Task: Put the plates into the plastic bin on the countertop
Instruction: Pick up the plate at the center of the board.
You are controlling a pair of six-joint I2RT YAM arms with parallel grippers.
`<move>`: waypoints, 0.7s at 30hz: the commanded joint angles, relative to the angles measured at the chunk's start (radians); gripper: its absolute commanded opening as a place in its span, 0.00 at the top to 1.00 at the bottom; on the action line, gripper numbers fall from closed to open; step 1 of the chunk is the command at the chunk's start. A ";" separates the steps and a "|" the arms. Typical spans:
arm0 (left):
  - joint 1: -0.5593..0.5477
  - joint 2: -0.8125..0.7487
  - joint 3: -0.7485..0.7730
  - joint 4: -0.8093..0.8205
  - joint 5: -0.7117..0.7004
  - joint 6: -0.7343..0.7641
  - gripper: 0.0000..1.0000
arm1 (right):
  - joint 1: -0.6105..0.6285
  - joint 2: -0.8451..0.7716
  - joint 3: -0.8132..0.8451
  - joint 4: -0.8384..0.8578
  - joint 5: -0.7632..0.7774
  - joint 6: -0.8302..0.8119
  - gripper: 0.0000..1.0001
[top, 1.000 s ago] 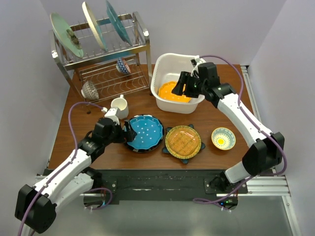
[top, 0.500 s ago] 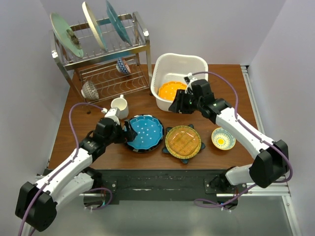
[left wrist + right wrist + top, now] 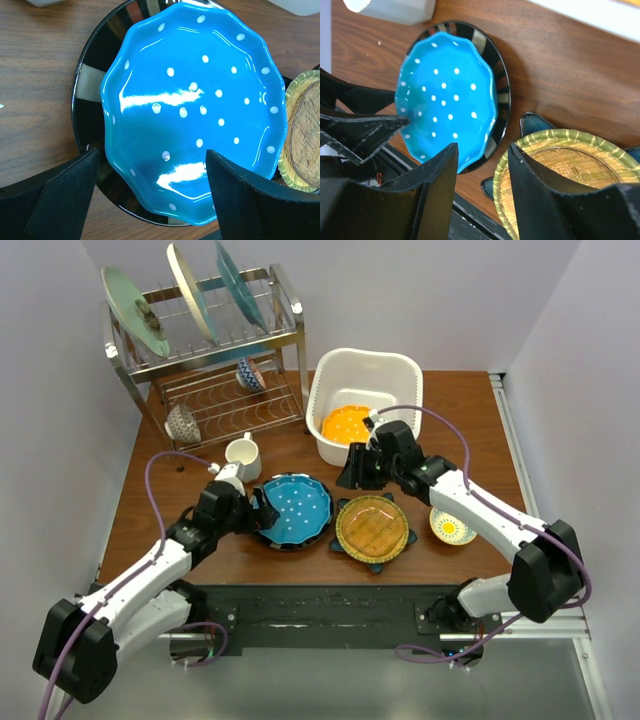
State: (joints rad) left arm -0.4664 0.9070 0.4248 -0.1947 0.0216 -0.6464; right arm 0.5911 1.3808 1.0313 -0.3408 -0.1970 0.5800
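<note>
An orange dotted plate (image 3: 347, 424) lies in the white plastic bin (image 3: 400, 375) at the back. A blue dotted plate (image 3: 297, 508) (image 3: 200, 95) (image 3: 445, 97) rests on a black-rimmed plate (image 3: 90, 85) (image 3: 499, 95). To its right, an amber plate (image 3: 372, 528) (image 3: 565, 165) sits on a blue star-shaped plate (image 3: 392, 560) (image 3: 534, 122). My left gripper (image 3: 262, 511) (image 3: 150, 195) is open, its fingers either side of the blue plate's near-left rim. My right gripper (image 3: 354, 468) (image 3: 482, 172) is open and holds nothing. It hangs between the bin and the amber plate.
A steel wire rack (image 3: 285, 315) at the back left holds three upright plates and small bowls. A white mug (image 3: 243, 455) stands behind the blue plate. A small yellow-centred bowl (image 3: 452, 525) lies partly under the right forearm. Walls close in left and right.
My right arm has drawn back out of the bin toward the amber plate, its jaws narrowed; the orange plate stays in the bin. The left gripper has edged closer to the blue plate.
</note>
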 commanded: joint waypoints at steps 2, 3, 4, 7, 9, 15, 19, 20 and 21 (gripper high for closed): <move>-0.003 0.026 -0.029 0.098 0.021 -0.033 0.14 | 0.010 -0.031 -0.040 0.060 0.010 0.026 0.52; -0.003 0.032 -0.031 0.100 0.021 -0.039 0.15 | 0.009 -0.032 -0.051 0.060 0.008 0.024 0.52; -0.003 0.041 -0.031 0.101 0.021 -0.041 0.17 | 0.009 -0.034 -0.056 0.065 0.005 0.027 0.52; -0.003 0.050 -0.035 0.109 0.028 -0.042 0.25 | 0.010 -0.035 -0.071 0.080 -0.008 0.034 0.50; -0.003 0.050 -0.041 0.116 0.032 -0.042 0.33 | 0.012 -0.031 -0.079 0.086 -0.022 0.037 0.49; -0.003 0.053 -0.049 0.129 0.038 -0.039 0.60 | 0.016 -0.006 -0.085 0.106 -0.044 0.047 0.49; -0.003 0.070 -0.055 0.140 0.046 -0.039 0.69 | 0.024 0.011 -0.093 0.121 -0.047 0.052 0.49; -0.003 0.075 -0.057 0.146 0.047 -0.039 0.69 | 0.023 0.015 -0.096 0.121 -0.047 0.053 0.49; -0.003 0.078 -0.058 0.147 0.049 -0.038 0.70 | 0.026 0.023 -0.097 0.121 -0.047 0.054 0.49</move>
State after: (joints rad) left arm -0.4652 0.9710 0.3771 -0.1123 0.0299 -0.6739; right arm 0.6071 1.3872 0.9451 -0.2623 -0.2237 0.6189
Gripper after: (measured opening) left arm 0.316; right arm 0.510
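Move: The blue plate's middle is roughly 7 cm right of the left hand, 2 cm ahead and 3 cm down, its left rim under the open fingers. The black plate beneath it is centred about 6 cm right and 2 cm ahead; the white mug stands 13 cm ahead and 5 cm left. From the right hand, the blue plate lies some 11 cm left, 3 cm back and 12 cm down, and the pie 6 cm right, 7 cm back. The left fingers close about the blue plate's left rim, one outside it and one over the plate, from nearly wide open to about a third, as the hand sinks some 2 cm. The outer finger comes against the rim. The right hand eases down about 2 cm and slightly back towards the same plate, still clear of it with its fingers half open. ##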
